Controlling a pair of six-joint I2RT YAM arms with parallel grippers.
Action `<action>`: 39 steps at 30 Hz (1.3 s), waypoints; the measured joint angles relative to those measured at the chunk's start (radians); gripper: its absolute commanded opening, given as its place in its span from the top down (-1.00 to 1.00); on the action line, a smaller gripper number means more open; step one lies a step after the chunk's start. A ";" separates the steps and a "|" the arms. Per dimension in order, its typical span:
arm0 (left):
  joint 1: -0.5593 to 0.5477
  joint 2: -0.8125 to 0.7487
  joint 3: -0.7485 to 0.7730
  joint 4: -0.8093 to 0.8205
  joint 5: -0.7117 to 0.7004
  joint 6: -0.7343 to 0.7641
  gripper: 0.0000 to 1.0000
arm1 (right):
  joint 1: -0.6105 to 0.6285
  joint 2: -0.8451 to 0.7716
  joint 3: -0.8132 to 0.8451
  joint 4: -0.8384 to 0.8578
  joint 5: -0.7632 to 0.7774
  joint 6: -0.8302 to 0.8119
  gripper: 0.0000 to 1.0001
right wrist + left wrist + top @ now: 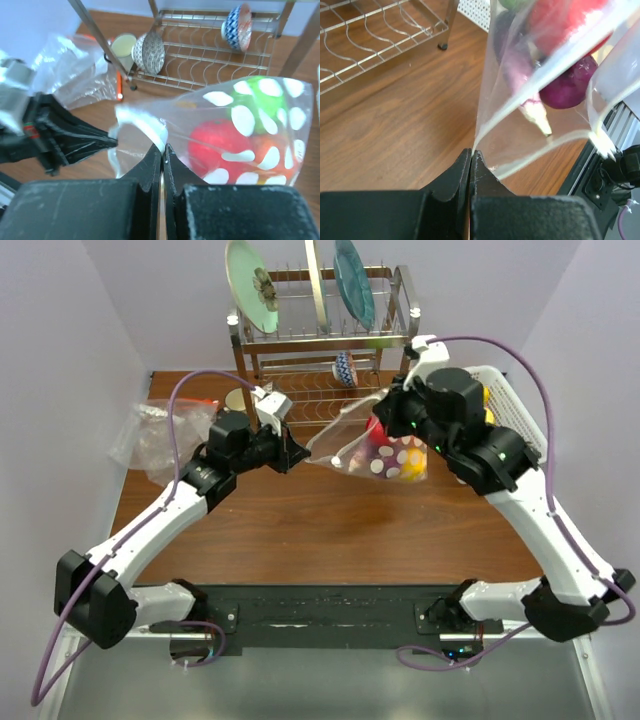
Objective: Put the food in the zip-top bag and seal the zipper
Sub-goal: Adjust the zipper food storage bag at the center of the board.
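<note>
The zip-top bag [385, 455] hangs above the table between both arms, its dotted side facing the right wrist camera. Food sits inside it: a red round [215, 145], a green one [260, 100], a purple round [567, 85], the eggplant [520, 75] and a yellow piece [413, 468]. My left gripper [471, 152] is shut on the bag's left corner, where the zipper [545, 145] begins. My right gripper [163, 148] is shut on the zipper strip [145, 122] further along the mouth. Between the two grips the mouth gapes open in a loop.
A metal dish rack [320, 340] with plates and a patterned bowl [239, 26] stands at the back. Plain crumpled clear plastic [155, 435] lies at the left, with a cup [237, 400] near it. A white basket [510, 400] stands at the right.
</note>
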State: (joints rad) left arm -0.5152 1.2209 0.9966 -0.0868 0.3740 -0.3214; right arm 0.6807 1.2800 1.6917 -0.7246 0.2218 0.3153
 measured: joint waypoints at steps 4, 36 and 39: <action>0.000 -0.021 -0.009 0.006 0.005 0.000 1.00 | -0.001 -0.029 -0.075 -0.012 0.055 -0.006 1.00; 0.005 -0.019 -0.011 -0.040 -0.053 0.001 1.00 | -0.270 0.021 -0.290 0.046 -0.079 0.030 -0.30; 0.005 -0.019 -0.011 -0.042 -0.056 0.001 1.00 | -0.384 0.042 -0.245 0.035 -0.058 0.018 -0.32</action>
State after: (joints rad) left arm -0.5098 1.2015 0.9855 -0.1287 0.3183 -0.3206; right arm 0.2966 1.3224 1.4467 -0.6895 0.1642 0.3336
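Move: Between the hands, the food bag hangs off the board, its rim pinched by both; the food inside is about 5 cm right of the right hand, 2 cm back and 12 cm below. The board spot it goes to lies some 7 cm left of the right hand, level fore-and-aft and 33 cm below; from the left hand, about 6 cm right, level and 18 cm below. From the right hand, the rack's near right foot is 12 cm ahead and 4 cm right, the white basket 14 cm ahead and 26 cm right, both far below. Lowering the bag towards the middle of the board, the right hand sinks about 15 cm and tips some 15 degrees down, then opens and lets go of the rim. It backs off to the right towards the basket, roughly 12 cm, also forward and up about 5 cm, turning clockwise. The left keeps its pinch on the zipper corner, rising 3 cm and dipping back 4. ##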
